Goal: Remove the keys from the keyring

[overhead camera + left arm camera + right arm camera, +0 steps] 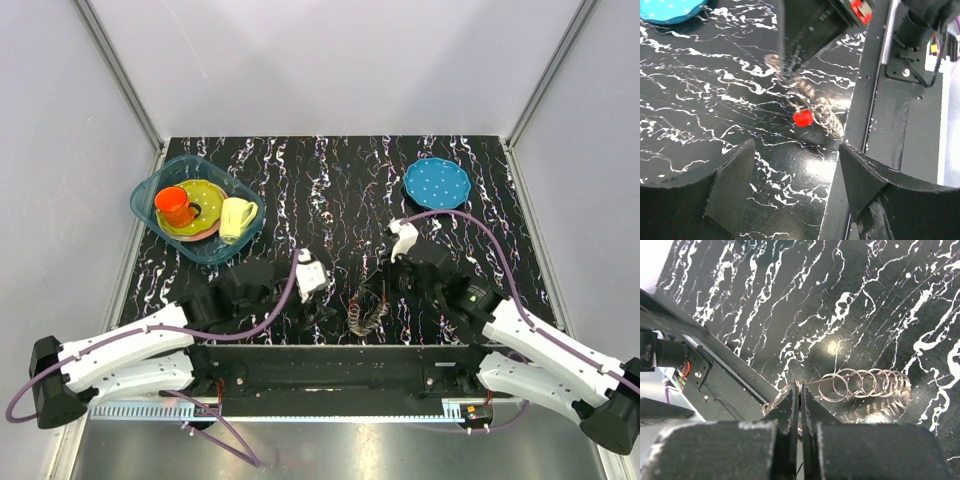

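Note:
The keyring (368, 309) hangs from my right gripper above the black marbled table near its front edge, between my two arms. It is a spiral coil of thin wire. A tiny red key (803, 118) hangs on the coil. My right gripper (801, 388) is shut on the keyring's wire. In the left wrist view its dark fingers (795, 45) come down onto the coil (812, 100) from above. My left gripper (796, 146) stands open just short of the red key, with nothing between its fingers.
A blue dotted plate (436, 183) sits at the back right. A clear blue bin (197, 207) at the back left holds an orange cup (177, 206), a pale mug and plates. The black base rail (330, 365) runs along the near edge, close to the keyring.

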You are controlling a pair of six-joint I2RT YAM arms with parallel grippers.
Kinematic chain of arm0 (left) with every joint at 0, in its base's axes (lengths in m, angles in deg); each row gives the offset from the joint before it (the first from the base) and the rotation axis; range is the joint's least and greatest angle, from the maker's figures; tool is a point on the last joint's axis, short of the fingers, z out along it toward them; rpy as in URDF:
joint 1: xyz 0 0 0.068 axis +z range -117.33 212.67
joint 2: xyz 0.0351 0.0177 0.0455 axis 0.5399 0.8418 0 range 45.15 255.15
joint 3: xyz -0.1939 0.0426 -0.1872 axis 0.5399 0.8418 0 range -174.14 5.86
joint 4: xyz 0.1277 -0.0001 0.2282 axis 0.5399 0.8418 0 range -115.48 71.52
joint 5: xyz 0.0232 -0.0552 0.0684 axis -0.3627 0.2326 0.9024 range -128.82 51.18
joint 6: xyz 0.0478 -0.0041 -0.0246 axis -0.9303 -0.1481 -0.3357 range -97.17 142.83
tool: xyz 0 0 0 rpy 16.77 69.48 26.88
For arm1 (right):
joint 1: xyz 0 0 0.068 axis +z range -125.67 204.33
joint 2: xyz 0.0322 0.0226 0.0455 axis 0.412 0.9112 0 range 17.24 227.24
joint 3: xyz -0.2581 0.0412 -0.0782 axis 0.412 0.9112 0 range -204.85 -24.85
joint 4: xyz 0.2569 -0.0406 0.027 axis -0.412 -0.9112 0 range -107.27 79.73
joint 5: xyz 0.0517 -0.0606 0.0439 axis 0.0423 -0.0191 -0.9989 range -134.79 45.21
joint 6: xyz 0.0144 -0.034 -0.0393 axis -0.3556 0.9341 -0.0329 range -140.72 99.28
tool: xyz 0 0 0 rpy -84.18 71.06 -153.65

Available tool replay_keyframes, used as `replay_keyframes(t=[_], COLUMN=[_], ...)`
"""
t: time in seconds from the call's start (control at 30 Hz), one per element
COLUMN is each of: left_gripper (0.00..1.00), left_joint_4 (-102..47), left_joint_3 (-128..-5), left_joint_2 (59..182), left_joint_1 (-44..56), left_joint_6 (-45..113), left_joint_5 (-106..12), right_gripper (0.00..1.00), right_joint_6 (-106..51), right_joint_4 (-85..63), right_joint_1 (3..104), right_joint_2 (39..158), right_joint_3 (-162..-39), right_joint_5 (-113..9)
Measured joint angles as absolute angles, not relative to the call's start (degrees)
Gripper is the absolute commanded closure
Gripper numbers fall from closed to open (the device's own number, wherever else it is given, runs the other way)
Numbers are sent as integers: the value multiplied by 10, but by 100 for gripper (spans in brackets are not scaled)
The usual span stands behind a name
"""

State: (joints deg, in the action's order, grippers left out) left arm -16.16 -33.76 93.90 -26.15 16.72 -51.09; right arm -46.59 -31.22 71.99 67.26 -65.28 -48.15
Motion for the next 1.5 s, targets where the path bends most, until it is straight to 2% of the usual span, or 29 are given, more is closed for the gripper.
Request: replay_keyframes(t=[0.27, 0.63, 0.83, 1.27, 1.5], left_gripper=[28, 28, 28, 24, 27], left_joint_4=[-197, -273, -312, -294, -258], left_joint_3=[-338, -335, -312, -265, -276], left_joint_2=[998, 1034, 1028, 818, 817], left_joint_1=[-328, -343, -353, -353, -353], left_joint_6=[162, 232, 240, 257, 264], left_joint_5=[-466, -357, -355, -421, -447], right_gripper=[100, 100, 100, 100, 100], right_joint_6=[-477, -519, -538, -317, -206], right_joint_4=[-331, -332, -317, -269, -247], right_joint_1=[720, 720, 720, 720, 720], right_joint_2=[659, 648, 625, 576, 542], right_joint_3=[-681, -709, -709, -685, -680], right_joint_5=[-488, -457, -457, -569, -671])
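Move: The red key lies about 8 cm to the right of the open left hand, some 3 cm ahead and 4 cm below. It hangs from the keyring already pinched in the shut right fingers, roughly 3 cm below that hand, 2 cm back and 2 cm left. The keyring's coil hangs about 5 cm under the right fingertips and 2 cm back. The left hand, which the key is being brought before, is some 10 cm left of the right hand and 5 cm back. The keyring, still pinched by the right hand, is raised about 10 cm, then also drawn back some 4 cm as the right fingers level out and swing counter-clockwise to point left. The left hand first reaches right and slightly down, then retreats left, ending about 5 cm higher and 4 cm back, its fingers tilting up towards level; they stay open, without touching the key. ##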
